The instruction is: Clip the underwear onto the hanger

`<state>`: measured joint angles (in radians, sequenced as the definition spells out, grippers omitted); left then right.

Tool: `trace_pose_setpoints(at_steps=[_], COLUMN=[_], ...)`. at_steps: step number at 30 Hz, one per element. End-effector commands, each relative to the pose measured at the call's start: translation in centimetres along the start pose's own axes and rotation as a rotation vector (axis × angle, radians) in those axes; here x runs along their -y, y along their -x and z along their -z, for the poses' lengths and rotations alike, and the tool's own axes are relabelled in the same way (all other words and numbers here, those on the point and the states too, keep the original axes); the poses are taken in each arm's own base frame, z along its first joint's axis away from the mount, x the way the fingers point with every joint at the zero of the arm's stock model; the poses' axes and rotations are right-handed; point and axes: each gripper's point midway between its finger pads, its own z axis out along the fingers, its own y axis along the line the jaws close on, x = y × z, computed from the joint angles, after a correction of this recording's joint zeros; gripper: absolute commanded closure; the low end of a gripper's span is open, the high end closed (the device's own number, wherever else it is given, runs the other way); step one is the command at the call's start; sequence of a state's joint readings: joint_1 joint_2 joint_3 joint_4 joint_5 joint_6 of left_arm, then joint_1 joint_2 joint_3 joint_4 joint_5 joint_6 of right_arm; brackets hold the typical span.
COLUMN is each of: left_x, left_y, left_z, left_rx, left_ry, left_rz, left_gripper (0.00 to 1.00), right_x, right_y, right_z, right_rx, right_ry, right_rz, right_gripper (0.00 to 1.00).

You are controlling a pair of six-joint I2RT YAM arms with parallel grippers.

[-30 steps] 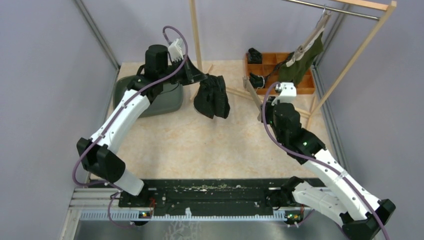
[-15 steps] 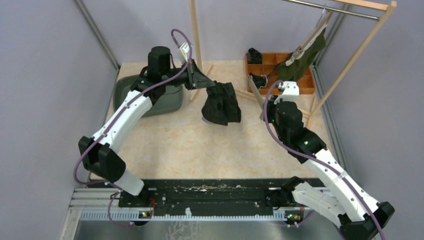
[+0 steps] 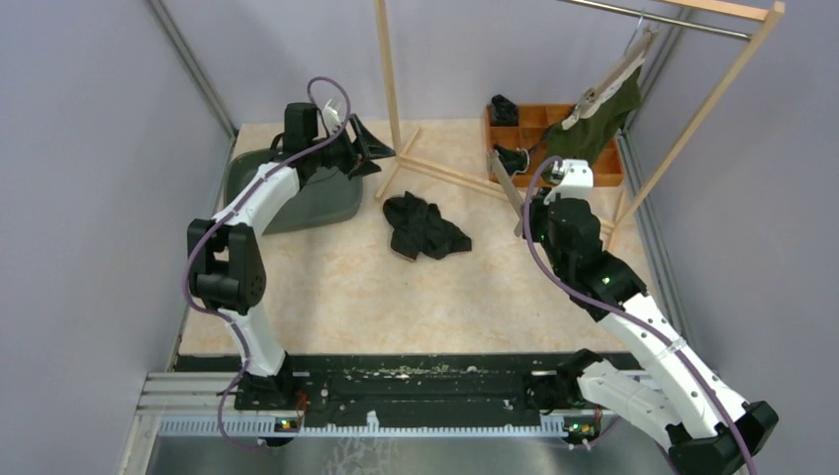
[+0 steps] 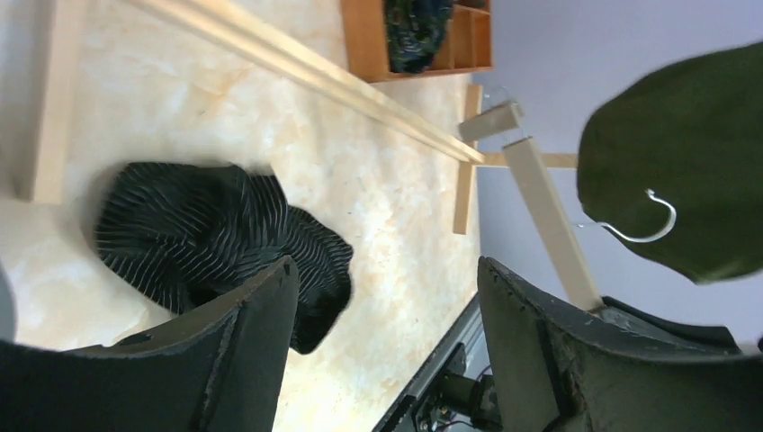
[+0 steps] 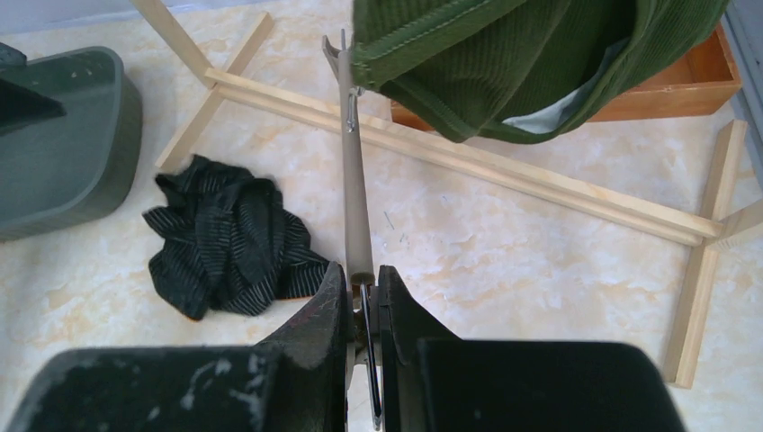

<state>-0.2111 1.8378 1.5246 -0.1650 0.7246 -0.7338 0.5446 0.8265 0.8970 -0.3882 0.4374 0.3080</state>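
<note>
The black striped underwear (image 3: 423,228) lies crumpled on the table, also shown in the left wrist view (image 4: 207,234) and the right wrist view (image 5: 229,238). My left gripper (image 3: 379,141) hangs above the table to its far left, jaws wide open and empty (image 4: 387,270). My right gripper (image 3: 524,213) is shut on the near end of a grey hanger bar (image 5: 354,171), which points away from the fingers (image 5: 363,274). A metal clip sits at the bar's far end.
A green garment (image 3: 599,114) hangs from another hanger (image 3: 613,74) on the wooden rack's rail. The rack's base beams (image 3: 445,173) cross the table. A grey-green bin (image 3: 297,193) sits far left. A wooden box (image 3: 554,129) with dark garments stands far right.
My left gripper opened and let go of the black underwear, which dropped onto the table. The left arm drew back toward the bin. The right arm barely moved.
</note>
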Motion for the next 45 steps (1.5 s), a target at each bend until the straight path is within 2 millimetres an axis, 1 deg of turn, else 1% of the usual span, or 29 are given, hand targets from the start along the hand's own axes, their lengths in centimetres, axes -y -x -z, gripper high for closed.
trace_pose_setpoints(at_steps=[1,3,6,8,9,10,12,13,15,20,21,23,30,33,37,40,45], left_x=[3.0,3.7,4.5,4.6,4.4,4.3,3.4,2.5,1.1,-1.7,-2.3,-2.6,-3.0,-3.5,-5.0,-6.4,-6.4], left_y=[1.3,1.0,-0.6,-2.6,-3.8,-5.4,-8.1,-9.4,-11.3,-14.7,-15.1,-15.8,-18.7,-20.1,-21.6,-22.1,-22.2], left_z=[1.3,1.9,2.0,1.4,0.8,0.1,-1.1,-1.6,-2.4,-3.9,-4.1,-4.6,-6.4,-6.8,-6.8,-6.5,-6.4], left_rx=[0.099,0.117,0.103,0.065,0.038,-0.003,-0.081,-0.114,-0.164,-0.234,-0.238,-0.232,-0.266,-0.296,-0.345,-0.367,-0.355], left_ry=[-0.008,0.026,0.093,0.149,0.187,0.216,0.279,0.326,0.402,0.519,0.543,0.564,0.552,0.569,0.622,0.675,0.671], left_rz=[-0.095,-0.134,-0.214,-0.297,-0.334,-0.365,-0.405,-0.427,-0.461,-0.495,-0.502,-0.528,-0.574,-0.586,-0.577,-0.562,-0.573], left_gripper=[0.22,0.22,0.22,0.22,0.22,0.22,0.23,0.23,0.23,0.24,0.24,0.24,0.24,0.25,0.25,0.25,0.26], right_x=[-0.5,-0.5,-0.6,-0.7,-0.7,-0.8,-0.8,-0.8,-0.8,-0.3,-0.3,-0.2,0.0,0.0,0.0,0.0,0.1], right_y=[2.6,2.4,2.1,1.9,1.8,1.7,1.6,1.6,1.6,1.8,1.8,1.7,1.4,1.2,1.1,1.0,0.8], right_z=[0.5,0.5,0.3,0.1,0.0,0.0,-0.1,-0.1,0.0,0.4,0.5,0.6,0.8,0.8,0.8,0.8,0.8], right_rx=[0.092,0.087,0.081,0.075,0.073,0.072,0.07,0.068,0.068,0.075,0.078,0.078,0.076,0.073,0.073,0.071,0.069], right_ry=[0.036,0.034,0.041,0.043,0.043,0.043,0.045,0.046,0.046,0.031,0.031,0.033,0.033,0.033,0.036,0.037,0.034], right_rz=[-0.047,-0.045,-0.045,-0.045,-0.045,-0.046,-0.048,-0.05,-0.05,-0.05,-0.052,-0.052,-0.052,-0.052,-0.056,-0.055,-0.055], right_gripper=[1.0,1.0,1.0,1.0,1.0,1.0,1.0,1.0,1.0,1.0,1.0,1.0,1.0,1.0,1.0,1.0,1.0])
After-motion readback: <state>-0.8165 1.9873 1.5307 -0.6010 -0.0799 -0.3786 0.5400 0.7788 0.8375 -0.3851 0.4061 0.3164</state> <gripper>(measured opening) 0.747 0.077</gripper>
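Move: Lying on the table, the dark striped underwear is about 8 cm back from the left hand, 7 cm to its right and some 21 cm below. The foot of the rack's left post is roughly 9 cm ahead of that hand and 2 cm to its right, and the green tray about 19 cm to its left and 2 cm ahead, both down on the table. From the right hand, the underwear is some 9 cm ahead, 17 cm to the left and 25 cm below. Swinging back and to its right, the left hand rises a little, then drops to end some 17 cm lower, about 14 cm back and 10 cm right, just above the near right edge of the underwear. Its wrist rolls about 50 degrees on the way, turning the fingers from pointing right to pointing mostly down; they stay wide open. The right hand keeps its pinch on the hanger. ##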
